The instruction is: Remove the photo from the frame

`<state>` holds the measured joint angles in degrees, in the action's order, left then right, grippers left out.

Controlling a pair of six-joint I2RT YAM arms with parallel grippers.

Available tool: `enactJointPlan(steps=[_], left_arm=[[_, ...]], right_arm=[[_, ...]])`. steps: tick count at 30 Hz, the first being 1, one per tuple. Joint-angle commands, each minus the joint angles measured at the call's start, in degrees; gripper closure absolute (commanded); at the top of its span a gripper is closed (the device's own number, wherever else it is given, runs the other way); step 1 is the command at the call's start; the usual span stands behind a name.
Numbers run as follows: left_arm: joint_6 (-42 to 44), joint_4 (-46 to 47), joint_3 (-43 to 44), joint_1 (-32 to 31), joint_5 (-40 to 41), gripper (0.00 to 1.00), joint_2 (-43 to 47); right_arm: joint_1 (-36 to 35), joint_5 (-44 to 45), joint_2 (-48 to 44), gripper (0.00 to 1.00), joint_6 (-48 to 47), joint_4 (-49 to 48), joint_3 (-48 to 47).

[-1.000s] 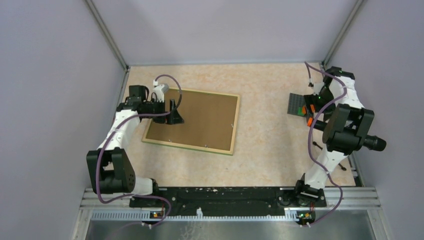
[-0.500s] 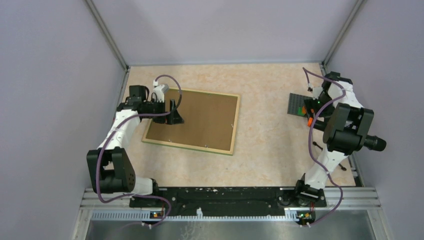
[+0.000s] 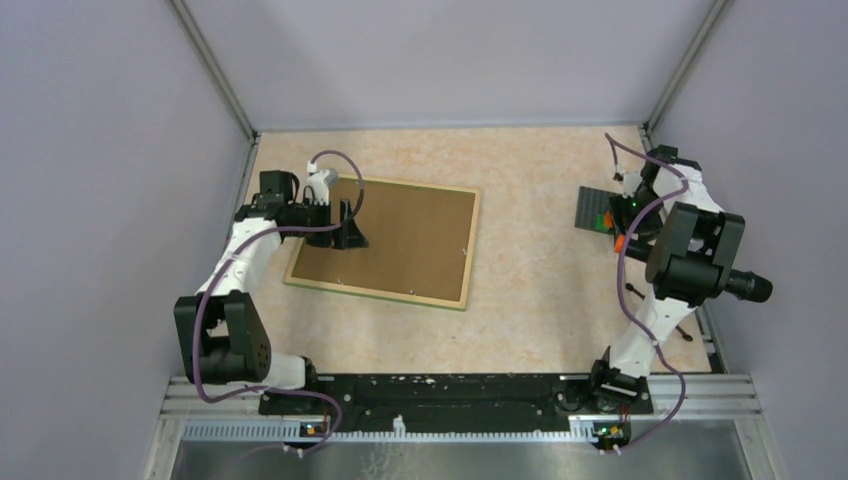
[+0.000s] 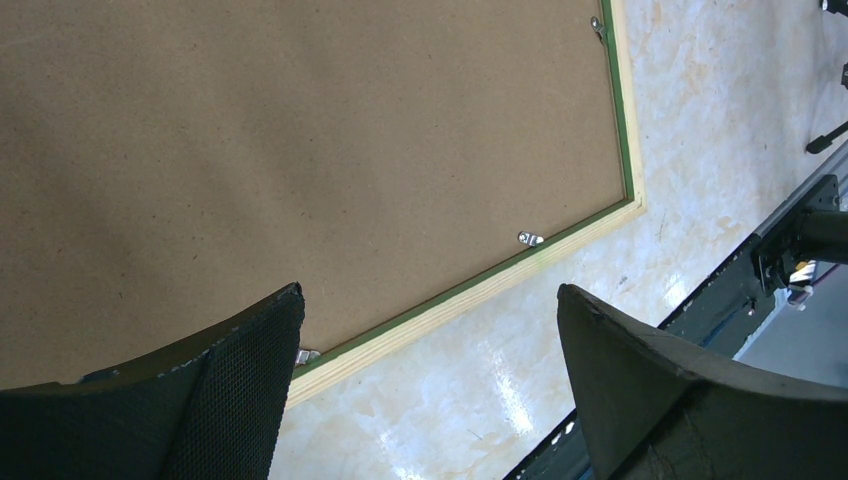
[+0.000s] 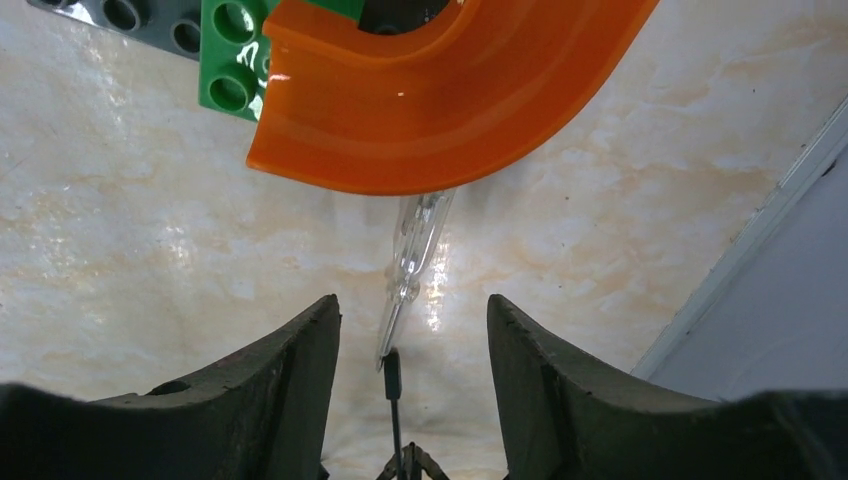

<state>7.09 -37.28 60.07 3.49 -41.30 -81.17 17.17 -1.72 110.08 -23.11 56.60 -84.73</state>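
The frame [image 3: 385, 243] lies face down left of the table's middle, its brown fibreboard back [image 4: 300, 150] up and a thin green border [image 4: 627, 130] round it. Small metal clips [image 4: 529, 238] sit along its near edge. The photo is hidden under the back. My left gripper [image 3: 345, 225] hovers over the frame's left part, open, with its jaws [image 4: 430, 320] above the fibreboard and holding nothing. My right gripper [image 3: 625, 215] is far off at the right wall, its jaws [image 5: 412, 320] apart around a thin clear-handled tool [image 5: 415, 250] without touching it.
A grey baseplate [image 3: 592, 208] with a green brick [image 5: 232, 60] and an orange curved piece [image 5: 440, 90] lies just beyond the right gripper. Thin dark tools [image 3: 635, 290] lie by the right arm. The right wall's rail [image 5: 760, 240] is close.
The right gripper's jaws have narrowed and its wrist has moved down slightly. The left arm and the frame have not moved.
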Motion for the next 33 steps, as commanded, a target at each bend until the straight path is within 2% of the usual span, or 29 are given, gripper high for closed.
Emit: enactJointPlan(steps=[1,9,17,21,26,31,33], left_arm=[[-0.52,0.93,1.09,-0.23,-0.37,0.01,-0.47],[-0.5,1.02,1.25,-0.23,-0.25,0.01,-0.86],[-0.31,0.71,1.77,-0.23,0.03,0.01,-1.4],[-0.11,0.39,2.21,-0.23,0.14,0.01,-1.64],[0.15,0.17,2.91,-0.22,0.34,0.01,-1.62],[0.24,-0.26,3.7,-0.22,0.32,0.01,-1.74],[-0.03,-0.44,3.77,-0.21,-0.14,0.01,-1.64]], right_arm=[[0.83,-0.79,1.44,0.46,1.33,-2.67,1.21],[0.85,-0.33,2.04,0.53,1.78,-5.36,4.18],[0.85,-0.36,2.43,0.54,2.24,-7.55,6.33],[0.84,-1.08,2.27,0.6,2.37,-7.88,7.19],[0.86,-2.72,0.77,0.76,1.9,-7.41,7.94],[0.67,-4.71,-0.76,1.0,0.55,-4.75,6.95],[0.41,-5.51,-1.69,1.0,-0.4,-3.78,6.62]])
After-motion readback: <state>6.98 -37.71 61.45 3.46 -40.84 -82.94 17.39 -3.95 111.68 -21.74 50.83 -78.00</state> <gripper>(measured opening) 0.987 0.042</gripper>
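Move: The clear screwdriver lies almost under my right hand, about 4 cm below and 1 cm ahead, shaft pointing back at me and handle running under the orange track. The track's middle is some 5 cm straight ahead and 2 cm lower than my hand; the green block is about 5 cm ahead and 5 cm left. A tripod foot sits roughly 4 cm straight back, on the table. From my left hand, the screwdriver is about 60 cm right and 3 cm ahead. I sink my right hand about 4 cm, easing back about 1 cm towards the neck of the screwdriver, just short of the orange track's near edge. With the fingers pointing down, I narrow them on the way, then shut them almost fully and pinch the screwdriver near its neck, the hand shifting about 1 cm left as they close. ##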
